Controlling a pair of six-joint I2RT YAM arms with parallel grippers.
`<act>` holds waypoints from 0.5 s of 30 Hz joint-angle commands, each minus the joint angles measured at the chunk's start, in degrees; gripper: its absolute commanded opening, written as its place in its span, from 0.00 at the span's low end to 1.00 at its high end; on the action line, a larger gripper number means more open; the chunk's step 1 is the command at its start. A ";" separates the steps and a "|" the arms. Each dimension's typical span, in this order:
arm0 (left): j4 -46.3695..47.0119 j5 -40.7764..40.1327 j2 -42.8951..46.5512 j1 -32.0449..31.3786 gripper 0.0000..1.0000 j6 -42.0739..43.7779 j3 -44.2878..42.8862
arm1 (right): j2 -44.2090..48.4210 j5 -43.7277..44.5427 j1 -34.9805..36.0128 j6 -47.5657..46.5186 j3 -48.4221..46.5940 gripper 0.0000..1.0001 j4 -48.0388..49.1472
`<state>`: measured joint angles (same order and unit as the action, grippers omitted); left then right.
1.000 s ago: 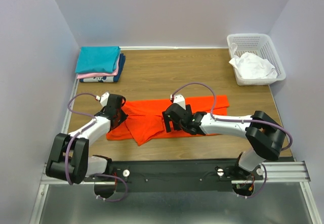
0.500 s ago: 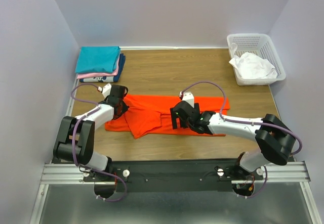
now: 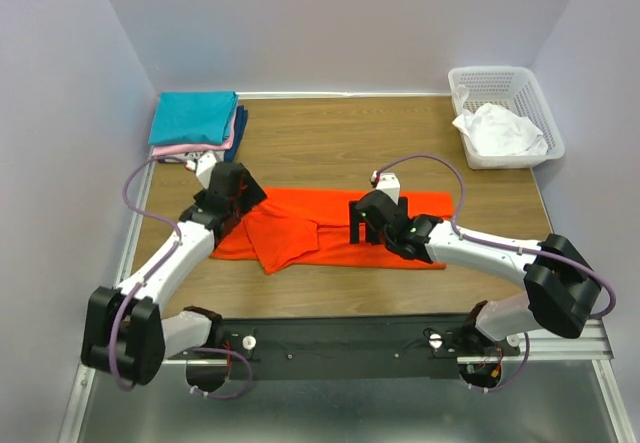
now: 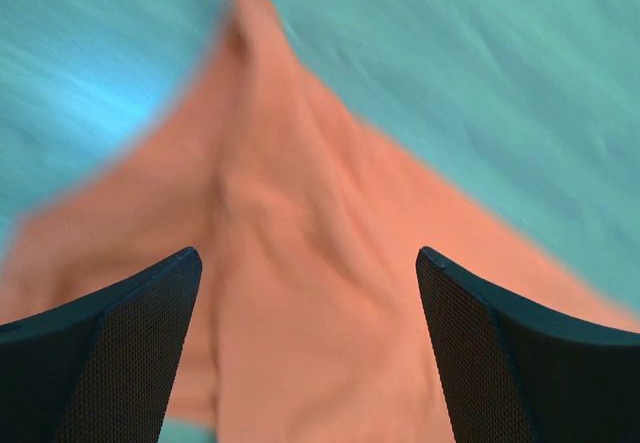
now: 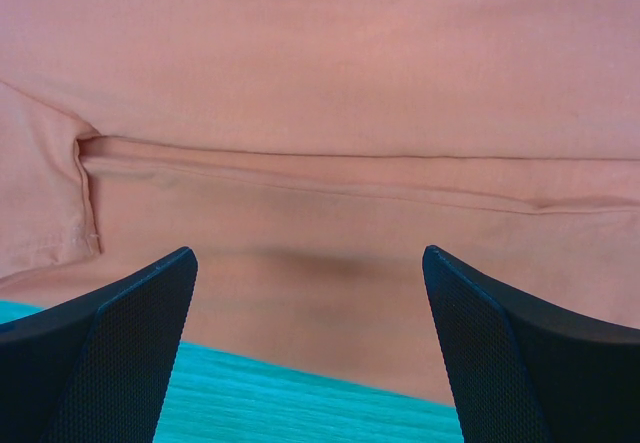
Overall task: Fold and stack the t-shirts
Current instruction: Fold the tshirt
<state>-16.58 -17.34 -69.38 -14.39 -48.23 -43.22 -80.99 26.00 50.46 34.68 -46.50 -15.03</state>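
Note:
A bright orange-red t-shirt (image 3: 330,225) lies partly folded across the middle of the table, its left part doubled over into a flap. My left gripper (image 3: 240,196) hovers over the shirt's left end, and the left wrist view shows its jaws (image 4: 308,255) open with the orange cloth (image 4: 300,213) below them, blurred. My right gripper (image 3: 363,225) is open over the shirt's middle, above a hem line (image 5: 330,158) near the shirt's edge, nothing between its fingertips (image 5: 309,253). Folded t-shirts (image 3: 195,121), teal on top, then pink and navy, form a stack at the back left.
A white lattice basket (image 3: 533,98) at the back right holds a crumpled white t-shirt (image 3: 497,131). Lilac walls close in the left, back and right sides. The metal rail with the arm bases (image 3: 340,341) runs along the near edge.
My left gripper was shut at the shirt's left edge and has opened, letting go of the cloth and shifting toward the back. My right gripper has slid right over the shirt, staying open.

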 commanded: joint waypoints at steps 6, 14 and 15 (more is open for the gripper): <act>-4.68 8.81 13.21 -19.26 0.95 -12.67 15.79 | 0.92 1.25 -0.71 1.45 1.41 1.00 -1.32; -12.67 6.72 17.53 -25.16 0.91 -20.23 17.91 | -1.53 -0.16 -1.15 1.27 1.06 1.00 -1.32; -13.12 6.01 17.18 -25.25 0.91 -20.41 17.91 | -1.63 -0.25 -1.24 1.27 0.97 1.00 -1.32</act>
<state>-25.28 -9.50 -52.23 -39.03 -64.18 -24.97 -81.17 25.89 49.54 34.98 -45.78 -15.42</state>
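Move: The near hem of the folded-over sleeve lies about 12 cm back and 11 cm to the right of the left hand, roughly 10 cm below it. The t-shirt's near-left corner is some 10 cm back and 9 cm left of that hand, and the shirt's middle about 21 cm right and 2 cm back, both at table level. From the right hand, the same hem is around 20 cm left, 4 cm back and 6 cm lower. Back towards its base and to the right, the left hand sweeps quickly some 15 cm back and 10 cm right, sinking about 6 cm over the folded sleeve to hover low just behind its near hem. The wrist swings about 20 degrees clockwise and tips further down; the fingers stay wide open and hold nothing, and the hand eases almost to a stop. ##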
